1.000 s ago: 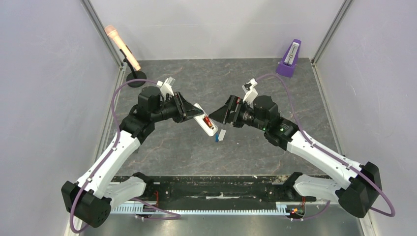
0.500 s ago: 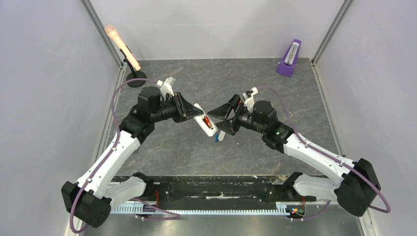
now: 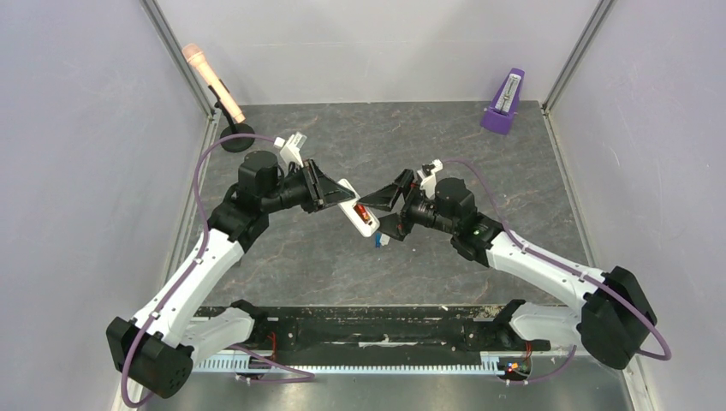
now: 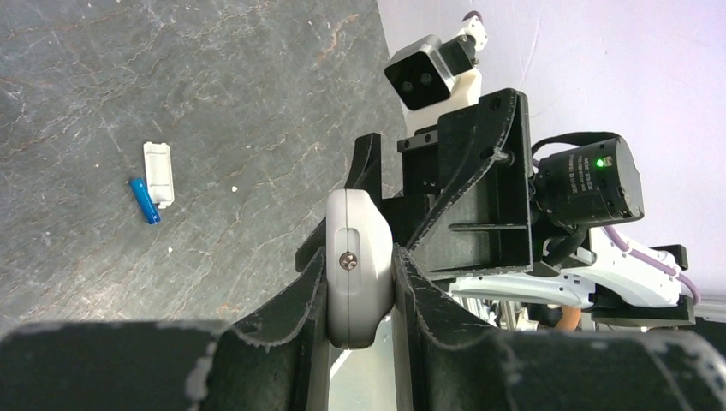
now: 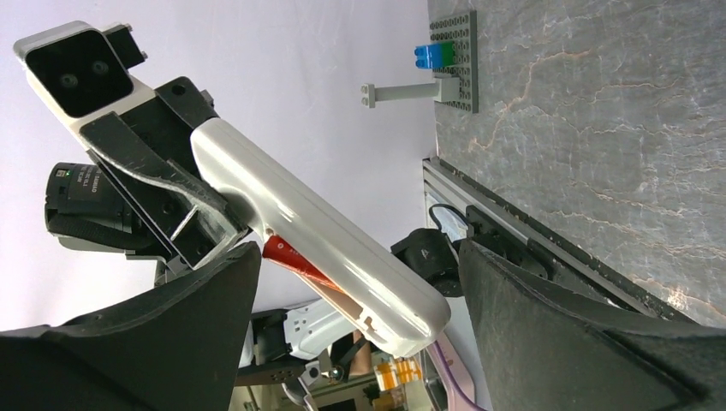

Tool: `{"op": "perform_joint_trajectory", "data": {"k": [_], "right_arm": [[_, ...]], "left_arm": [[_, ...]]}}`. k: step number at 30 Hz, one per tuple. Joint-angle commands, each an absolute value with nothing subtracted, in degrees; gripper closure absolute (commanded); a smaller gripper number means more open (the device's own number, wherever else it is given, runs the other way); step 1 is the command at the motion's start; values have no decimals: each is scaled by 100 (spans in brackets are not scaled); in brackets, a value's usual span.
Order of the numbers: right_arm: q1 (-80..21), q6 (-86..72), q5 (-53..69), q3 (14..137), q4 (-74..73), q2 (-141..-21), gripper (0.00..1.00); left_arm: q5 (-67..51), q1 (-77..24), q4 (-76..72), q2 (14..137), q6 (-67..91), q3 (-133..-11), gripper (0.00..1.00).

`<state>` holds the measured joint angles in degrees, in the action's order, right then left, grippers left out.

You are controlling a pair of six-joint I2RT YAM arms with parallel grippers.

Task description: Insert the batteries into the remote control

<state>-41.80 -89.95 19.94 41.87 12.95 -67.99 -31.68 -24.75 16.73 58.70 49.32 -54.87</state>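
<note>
My left gripper [image 3: 342, 199] is shut on the white remote control [image 3: 355, 208], which it holds above the table with the free end pointing right. In the left wrist view the remote [image 4: 360, 257] is clamped between both fingers. A red-orange battery [image 3: 364, 213] lies in the remote's open bay, also visible in the right wrist view [image 5: 291, 257]. My right gripper [image 3: 383, 211] is open, its fingers on either side of the remote's free end [image 5: 342, 248] without touching it. The blue battery [image 4: 144, 200] lies on the table beside a small white cover [image 4: 159, 174].
A purple metronome [image 3: 505, 101] stands at the back right. A microphone on a round stand [image 3: 214, 81] is at the back left. A grey brick plate with blue and green bricks [image 5: 454, 60] shows in the right wrist view. Walls enclose the grey table [image 3: 360, 274].
My right gripper has moved left and turned, so its open fingers now flank the remote's free end. The left gripper and the remote have stayed put.
</note>
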Motion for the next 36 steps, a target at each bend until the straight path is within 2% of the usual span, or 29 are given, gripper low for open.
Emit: {"op": "perform_joint_trajectory", "data": {"k": [1,7,19,31,36], "right_arm": [[-4202,-9099,2136,4236,1519,-6902,12],[-4197,-9135,2177,4254,1561,-6976,12],[-4198,-9245,2319,4000,1907,-7017,38],[-4201,-8667,2106,4233,1329,-7083,38],[-4190,-8347,1926,4339,1104,-7103,39]], "left_arm": [[-3449,-2448,1350,5730,4597,-5416,98],[-3516,-2444,1360,5672,4527,-5335,98],[-3264,-2447,1339,5634,4834,-5307,98],[-3345,-2408,1200,5702,5625,-5543,98],[-3443,-2359,1554,5916,5714,-6083,98]]}}
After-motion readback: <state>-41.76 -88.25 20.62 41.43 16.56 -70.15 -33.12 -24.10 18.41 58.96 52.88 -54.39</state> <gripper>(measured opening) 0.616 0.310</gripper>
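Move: Straddled by the right hand's open fingers, the red battery lies in the remote's compartment, about 2 cm left and 1 cm ahead of that hand, nearly level. The remote's middle is some 3 cm left and 2 cm ahead. On the table roughly 20 cm below, the blue battery is about 2 cm to the right, the battery cover 4 cm right and 2 cm ahead. From the left hand, the red battery is about 4 cm back and 3 cm right. Closing by roughly a third of their gap, the right fingers draw in around the remote from both sides, one at the red battery and the other against the front face, as that hand sinks about 1 cm and then nearly holds still. The left hand keeps its grip on the remote, dips barely 1 cm and tips about 5 degrees downward at the end. ##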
